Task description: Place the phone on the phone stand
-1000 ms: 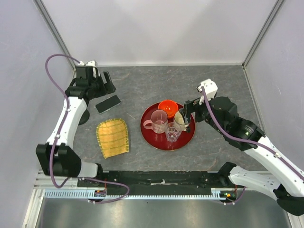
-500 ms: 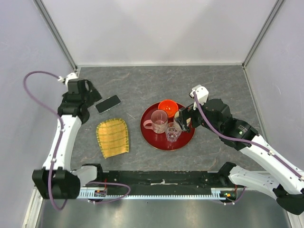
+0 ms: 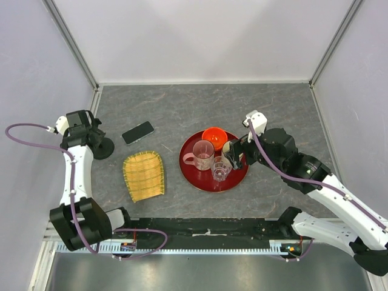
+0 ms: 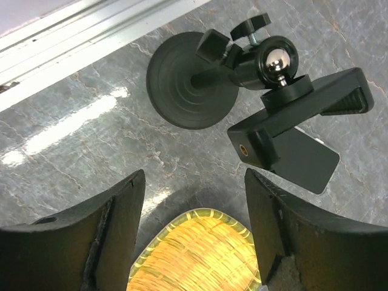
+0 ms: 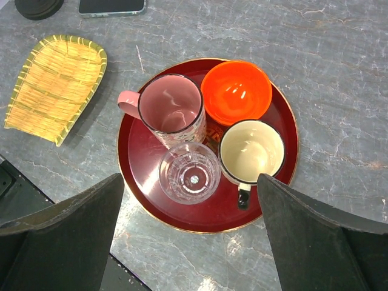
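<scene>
The phone [image 3: 138,132] lies flat on the grey table, dark screen up, just beyond the yellow woven mat [image 3: 144,176]. The phone stand [image 3: 104,148] stands at the left edge; in the left wrist view I see its disc base [image 4: 190,79] and empty bracket [image 4: 303,114], with a corner of the phone [image 4: 306,162] behind it. My left gripper [image 3: 85,128] hovers beside the stand, open and empty [image 4: 194,236], left of the mat [image 4: 194,257]. My right gripper [image 3: 233,154] hangs open [image 5: 191,236] over the red tray [image 3: 197,179]. The right wrist view shows the phone [image 5: 112,5] at the top edge.
The red tray [image 5: 136,176] holds a pink mug [image 5: 170,109], an orange bowl [image 5: 236,91], a cream mug [image 5: 251,151] and a clear glass [image 5: 189,173]. Walls close in the table on the left, back and right. A metal rail [image 4: 91,36] runs along the left edge.
My left arm has pulled back from beside the phone to the table's left edge by the stand, and its jaws have narrowed a little. The right gripper shifted slightly. The phone has not moved.
</scene>
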Robot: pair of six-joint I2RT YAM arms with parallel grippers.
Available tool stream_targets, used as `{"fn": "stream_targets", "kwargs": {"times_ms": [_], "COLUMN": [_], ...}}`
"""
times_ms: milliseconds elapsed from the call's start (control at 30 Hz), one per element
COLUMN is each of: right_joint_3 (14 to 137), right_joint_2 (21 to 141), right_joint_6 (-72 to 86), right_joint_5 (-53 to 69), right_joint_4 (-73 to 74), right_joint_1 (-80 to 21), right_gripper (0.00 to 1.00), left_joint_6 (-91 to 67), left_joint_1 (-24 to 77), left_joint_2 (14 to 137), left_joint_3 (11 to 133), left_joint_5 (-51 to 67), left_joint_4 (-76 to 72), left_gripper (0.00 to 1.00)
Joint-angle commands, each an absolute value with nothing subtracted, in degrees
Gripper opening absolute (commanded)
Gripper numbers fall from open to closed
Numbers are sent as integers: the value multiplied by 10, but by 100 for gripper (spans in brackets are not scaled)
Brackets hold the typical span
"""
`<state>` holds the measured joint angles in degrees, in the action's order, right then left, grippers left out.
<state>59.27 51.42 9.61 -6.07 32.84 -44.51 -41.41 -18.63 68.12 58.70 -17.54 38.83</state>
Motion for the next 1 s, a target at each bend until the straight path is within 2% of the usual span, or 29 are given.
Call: {"fn": "stream_targets", "kwargs": {"times_ms": [0,300,567,867,900,967], "right_joint_3": [587,585,584,585,586,588], "right_joint_2": [497,508,508,518,519,524], "right_joint_6": [92,91,89,88,89,92], "right_joint_5": [-69,-81,-91,-96,-98,-95], "right_joint_4": [319,317,316,316,316,316], "right_joint_1": [-446,-446,-446,-446,-446,-446], "right_gripper": [98,98,98,98,98,98], "left_joint_6": [-442,-413,-414,-406,-402,-397], "left_joint_1": [-186,-186,-187,-186,-186,-186], "left_joint_2": [684,686,709,729,732,732], "left_joint_3": [586,591,615,621,623,626], "left_joint_5": [-148,-135,-180,-184,-185,-193], "left_joint_4": [346,300,311,292,292,292], "left_gripper": [73,76,73,50,44,39]}}
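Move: The phone stand's holder is about 6 cm ahead of the left hand, level with it sideways and just below it; its near end lies only some 4 cm ahead. The stand's round base is about 4 cm ahead, 4 cm left and 16 cm down. On the table, the phone lies 12 cm ahead and 12 cm right, and the woven basket 8 cm back and 16 cm right. From the right hand, the holder is roughly 13 cm ahead and 52 cm left. Ease the left gripper forward about 3 cm to the near end of the stand's holder, keeping almost the same height and letting the fingers tip up only some 5 degrees. As the advance slows, start closing the fingers from wide to under half open, one to each side of that end; whether they touch it yet can't be seen. ##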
